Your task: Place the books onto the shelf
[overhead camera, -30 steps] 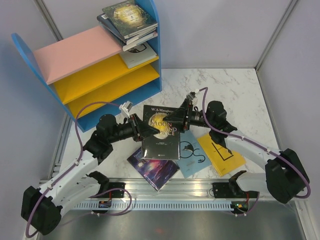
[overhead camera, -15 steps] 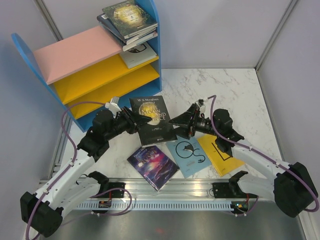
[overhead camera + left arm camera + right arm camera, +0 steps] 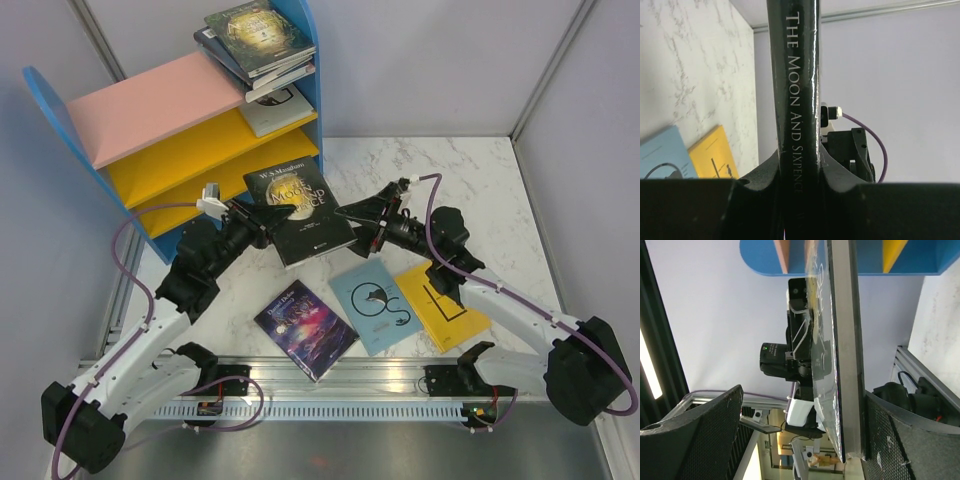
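Note:
My left gripper [image 3: 262, 218] is shut on the spine of a black book with gold lettering [image 3: 300, 212], holding it off the table in front of the shelf [image 3: 150, 105]. In the left wrist view the spine [image 3: 795, 100] stands upright, pinched in the left gripper [image 3: 799, 175]. My right gripper [image 3: 352, 224] is open at the book's right edge. In the right wrist view the book's page edge [image 3: 842, 350] runs between the wide fingers [image 3: 700, 435], close to the right-hand one. I cannot tell whether they touch. Several books [image 3: 255, 45] are stacked on the shelf's top right.
A purple book [image 3: 305, 328], a pale blue book [image 3: 376, 305] and a yellow book [image 3: 440, 305] lie flat on the marble table near the front rail. A pale book [image 3: 278, 110] sits on the upper yellow board. Grey walls close in the back and right.
The left gripper has carried the black book up and left, toward the shelf. The right gripper has risen and is now at the book's right edge.

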`<act>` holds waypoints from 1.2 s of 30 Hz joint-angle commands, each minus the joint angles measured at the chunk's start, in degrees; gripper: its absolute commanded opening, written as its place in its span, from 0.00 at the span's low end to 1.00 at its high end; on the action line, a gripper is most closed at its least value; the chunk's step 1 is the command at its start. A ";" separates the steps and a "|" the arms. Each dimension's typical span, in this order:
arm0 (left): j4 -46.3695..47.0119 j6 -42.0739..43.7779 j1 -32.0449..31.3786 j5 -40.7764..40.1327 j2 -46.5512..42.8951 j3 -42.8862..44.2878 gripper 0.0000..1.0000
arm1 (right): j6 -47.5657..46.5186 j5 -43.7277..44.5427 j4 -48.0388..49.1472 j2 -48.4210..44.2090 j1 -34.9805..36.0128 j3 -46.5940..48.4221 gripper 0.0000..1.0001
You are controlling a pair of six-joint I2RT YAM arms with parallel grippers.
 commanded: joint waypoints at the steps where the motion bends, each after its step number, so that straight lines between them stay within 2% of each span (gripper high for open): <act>1: 8.71 -1.13 0.22 -6.62 0.83 0.18 0.02 | 1.97 -0.08 5.49 -0.43 1.98 5.05 0.91; 10: 9.07 0.36 0.22 -8.03 1.36 -0.33 0.02 | 3.81 4.05 7.49 -1.13 3.04 5.13 0.88; 12: 9.06 0.89 0.13 -7.77 1.36 -0.77 0.02 | 4.25 5.11 8.10 -0.78 3.04 6.10 0.85; 16: 8.98 0.80 0.04 -7.59 1.02 -2.09 0.02 | 4.26 6.34 8.81 0.97 3.48 8.73 0.69; 17: 8.98 0.80 0.04 -7.76 1.01 -2.27 0.02 | 4.17 6.69 8.72 1.32 3.74 9.00 0.58; 19: 8.80 0.54 -0.31 -8.20 0.93 -2.80 0.02 | 3.90 7.57 8.81 2.11 4.09 10.23 0.45; 22: 8.19 0.10 -0.84 -8.29 0.92 -2.97 0.04 | 2.94 8.98 8.46 3.08 4.71 11.72 0.36; 23: 8.10 0.01 -1.10 -8.29 1.01 -2.97 0.08 | 2.67 9.16 8.11 3.35 4.89 12.25 0.29; 27: 7.92 -0.95 -1.45 -8.12 1.71 -2.71 0.11 | -0.74 10.03 3.99 4.66 5.33 15.32 0.08; 28: 7.75 -1.04 -1.45 -7.42 1.80 -2.62 0.14 | -1.28 10.47 3.28 4.75 5.33 15.77 0.00; 30: 7.57 -0.95 -1.45 -6.45 1.98 -2.45 0.20 | -1.72 11.26 2.31 5.10 5.33 16.30 0.00; 31: 7.14 -0.87 -1.45 -5.84 1.89 -2.36 0.32 | -1.81 11.61 2.05 5.28 5.33 16.65 0.00; 33: 4.78 -0.25 -1.37 -4.87 1.89 -0.96 0.43 | -1.81 11.62 1.96 5.81 4.98 17.17 0.00; 34: 0.84 0.45 -1.19 -3.91 1.98 0.00 0.55 | -1.72 11.53 1.96 5.98 4.97 17.26 0.00; 36: -3.40 3.25 -0.84 -1.98 2.07 2.90 0.64 | -1.46 11.27 2.22 6.60 4.71 17.79 0.00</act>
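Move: The left gripper already pinches the black book by its spine, the book's middle about 4 cm to its right and level. From the open right gripper, that middle lies some 9 cm left and 3 cm ahead at about the same height, the fore-edge already between its fingers. About 31 cm below the right hand lie the blue book, 5 cm right and 1 cm back, and the purple book, 11 cm left and 8 cm back. Ease the right gripper about 4 cm forward and 3 cm left, rising slightly, and close its fingers on the black book's fore-edge. Meanwhile carry the spine side up and forward with the left hand, a little left, turning about 10 degrees counter-clockwise; once the right hand has its grip, open the left fingers and start sinking back. ##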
